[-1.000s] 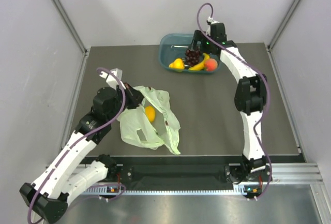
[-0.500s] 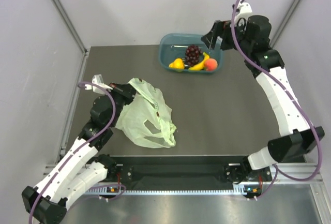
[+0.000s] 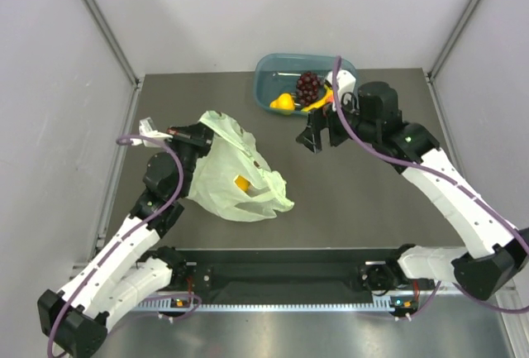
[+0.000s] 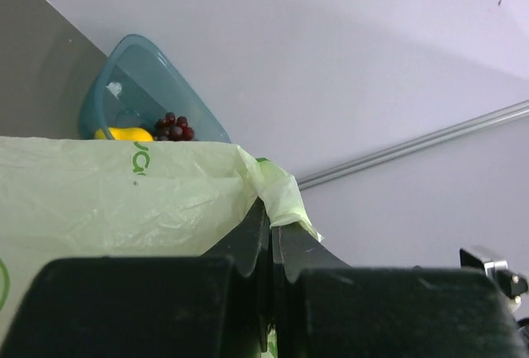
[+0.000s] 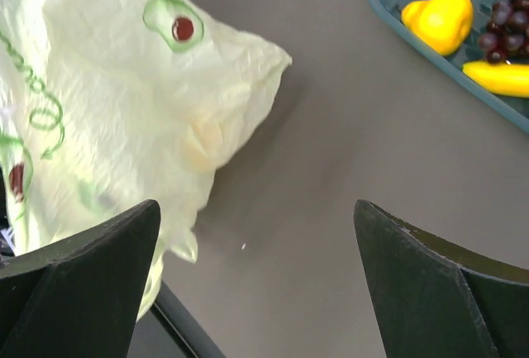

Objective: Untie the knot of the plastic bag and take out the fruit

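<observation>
The pale green plastic bag (image 3: 231, 178) hangs from my left gripper left of centre, and a yellow fruit (image 3: 241, 183) shows inside it. My left gripper (image 3: 198, 135) is shut on the bag's upper edge; in the left wrist view the film (image 4: 124, 201) is pinched between the closed jaws (image 4: 271, 213). To the right of the bag, my right gripper (image 3: 318, 139) hovers open and empty. Seen from the right wrist, its gap (image 5: 256, 209) frames bare table beside the bag (image 5: 124, 85). The knot is out of view.
A teal tub (image 3: 266, 73) at the back holds grapes (image 3: 309, 87), a yellow fruit (image 3: 283, 102) and a banana (image 3: 318, 104). The right wrist view shows the tub (image 5: 430, 54) at upper right. Grey walls enclose the table on three sides.
My right arm has swung from the tub down to the middle of the table, towards the bag. The left gripper has kept its hold while the bag shifted and spread; the yellow fruit shows again.
</observation>
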### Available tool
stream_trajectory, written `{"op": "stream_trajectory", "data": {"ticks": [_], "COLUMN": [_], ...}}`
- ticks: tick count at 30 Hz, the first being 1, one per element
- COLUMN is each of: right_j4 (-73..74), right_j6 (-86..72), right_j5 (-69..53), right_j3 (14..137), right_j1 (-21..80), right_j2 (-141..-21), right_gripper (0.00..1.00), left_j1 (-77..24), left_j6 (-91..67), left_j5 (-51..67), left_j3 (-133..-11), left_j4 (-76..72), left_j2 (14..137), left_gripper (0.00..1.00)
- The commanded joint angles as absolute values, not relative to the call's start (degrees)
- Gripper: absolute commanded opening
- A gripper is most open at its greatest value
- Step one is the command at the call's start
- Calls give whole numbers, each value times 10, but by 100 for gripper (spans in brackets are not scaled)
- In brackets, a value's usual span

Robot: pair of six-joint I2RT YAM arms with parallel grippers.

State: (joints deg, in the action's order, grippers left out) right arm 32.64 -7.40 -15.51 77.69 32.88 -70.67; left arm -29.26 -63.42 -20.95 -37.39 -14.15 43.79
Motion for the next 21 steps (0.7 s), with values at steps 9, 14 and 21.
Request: {"op": "stream_trajectory", "data": {"ticks": [9,14,21], "right_j4": [338,317,262], "right_j6": [-41,-32,-75], "right_j5": [-147,-142,-113], "right_j3": [754,740,726], "right_j1": [396,477,527], "right_j2": [-646,-653,-693], "right_gripper": [100,100,100], "left_j1": [-294,-294,-294], "left_j6": [-659,-672,-672], "left_j5": [-260,-266,-267], "left_j3": [-392,-377,-369], "left_j4": [-250,-229,-193], "left_j2": [462,461,443], "left_gripper": [0,0,0]}}
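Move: Behind and left of the right hand, the plastic bag's loose lower corner hangs about 11 cm back, 8 cm left and 8 cm below. The yellow fruit in the bag is roughly 22 cm left, 2 cm back and 15 cm below the right hand; the teal tray is 29 cm ahead, 2 cm left and 18 cm below. From the left hand, that loose corner is about 12 cm back, 22 cm right and 11 cm lower. Drawing back from the tray side, the right hand moves about 9 cm towards the robot, then also swings some 6 cm left to the bag's loose corner, sinking slightly. It turns about 15 degrees counter-clockwise with its fingers wide open. The left hand keeps the bag's upper edge pinched and raised, easing forward and left only a centimetre or so. ##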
